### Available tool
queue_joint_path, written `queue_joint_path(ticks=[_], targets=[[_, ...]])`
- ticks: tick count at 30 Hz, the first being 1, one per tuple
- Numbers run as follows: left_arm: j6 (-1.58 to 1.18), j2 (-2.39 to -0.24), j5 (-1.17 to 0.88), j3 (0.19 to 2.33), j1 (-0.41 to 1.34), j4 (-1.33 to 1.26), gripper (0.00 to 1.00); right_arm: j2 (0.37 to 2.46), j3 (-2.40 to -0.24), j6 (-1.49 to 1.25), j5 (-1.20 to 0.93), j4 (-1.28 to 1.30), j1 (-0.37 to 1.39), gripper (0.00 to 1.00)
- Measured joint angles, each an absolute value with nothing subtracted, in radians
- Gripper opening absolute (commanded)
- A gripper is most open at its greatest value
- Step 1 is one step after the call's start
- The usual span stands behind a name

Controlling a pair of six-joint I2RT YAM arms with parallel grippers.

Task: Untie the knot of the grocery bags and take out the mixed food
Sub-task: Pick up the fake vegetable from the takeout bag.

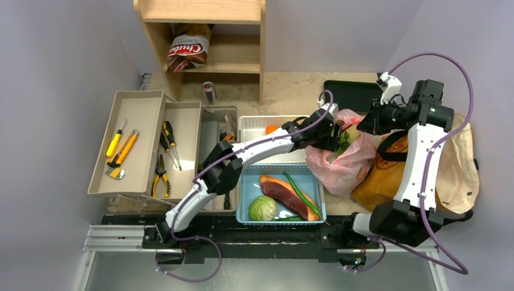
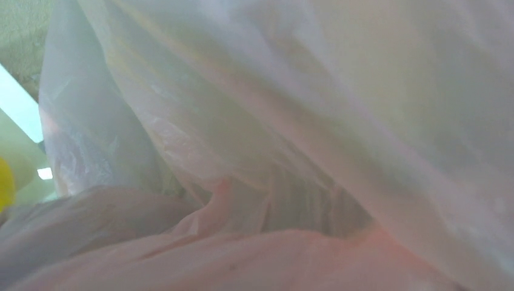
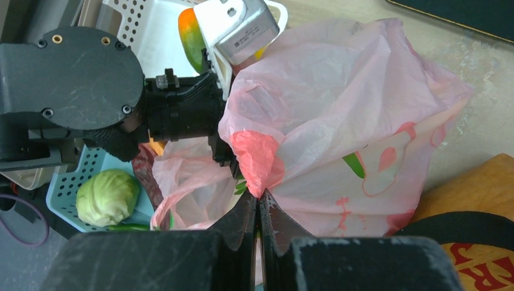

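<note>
The thin pink bag point(image 1: 339, 167) lies crumpled between the blue basket and the brown paper bag point(image 1: 379, 179). My right gripper point(image 3: 259, 195) is shut on a bunched fold of the pink bag point(image 3: 339, 103), lifting it. My left gripper point(image 1: 332, 134) is pushed into the bag's mouth from the left. Its fingers are buried in plastic, and the left wrist view shows only pink film point(image 2: 273, 121). I cannot make out the knot. Green leaves point(image 1: 343, 143) show inside the bag. A mango point(image 1: 271, 129) sits in the white basket point(image 1: 251, 124).
A blue basket point(image 1: 251, 176) holds a red meat slab point(image 1: 279, 189), a round green cabbage point(image 1: 262, 208) and a long green pepper. Grey trays point(image 1: 130, 142) with tools lie left. A shelf point(image 1: 203, 42), a can point(image 1: 209, 92), a black tray point(image 1: 351, 91) and a beige tote point(image 1: 460, 163) surround them.
</note>
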State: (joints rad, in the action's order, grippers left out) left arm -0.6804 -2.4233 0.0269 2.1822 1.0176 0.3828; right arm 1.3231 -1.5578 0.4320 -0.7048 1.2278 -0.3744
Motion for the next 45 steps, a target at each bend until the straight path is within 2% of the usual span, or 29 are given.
queue_joint_path(ticks=[3, 6, 12, 18, 26, 36, 45], targets=[[-0.678, -2.431, 0.026, 2.185, 1.014, 0.383, 0.31, 1.323, -1.552, 0.436, -0.706, 1.23, -0.374, 0.0], [-0.659, -2.431, 0.009, 2.199, 1.006, 0.382, 0.0, 1.323, -1.545, 0.441, -0.706, 1.229, -0.374, 0.0], [-0.522, -2.405, -0.011, 2.191, 1.004, 0.272, 0.0, 1.327, -1.534, 0.424, -0.694, 1.201, -0.374, 0.0], [-0.358, -2.225, -0.074, 1.995, 1.018, 0.075, 0.0, 1.337, -1.534, 0.362, -0.647, 1.132, -0.374, 0.0], [-0.17, -1.982, -0.255, 1.681, 1.03, -0.206, 0.0, 1.336, -1.534, 0.237, -0.54, 1.031, -0.381, 0.0], [0.044, -1.88, -0.419, 1.401, 1.042, -0.382, 0.0, 1.343, -1.555, 0.108, -0.411, 0.941, -0.395, 0.0], [0.211, -1.829, -0.438, 1.326, 1.064, -0.524, 0.0, 1.37, -1.548, 0.11, -0.4, 0.934, -0.396, 0.0]])
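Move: Inside the pink bag's mouth, the open left fingers have the leafy vegetable right by them, its middle about 3 cm ahead, 4 cm right and 3 cm below. From the left hand, the brown shopping bag stands some 18 cm right and 8 cm back, the dark tray about 20 cm ahead and 10 cm right, the white basket roughly 25 cm left and 3 cm ahead. From the right hand, already pinching the rim, the vegetable lies some 5 cm ahead, 4 cm left and 18 cm below. Closing on the stalk end of the leafy vegetable, the left hand draws it up about 15 cm and then back some 10 cm and a little left, dipping slightly before lifting again; its fingers tip up strongly while turning clockwise. The right hand keeps its pinch on the bag rim and pulls it right and forward, about 9 cm in all, turning clockwise. ##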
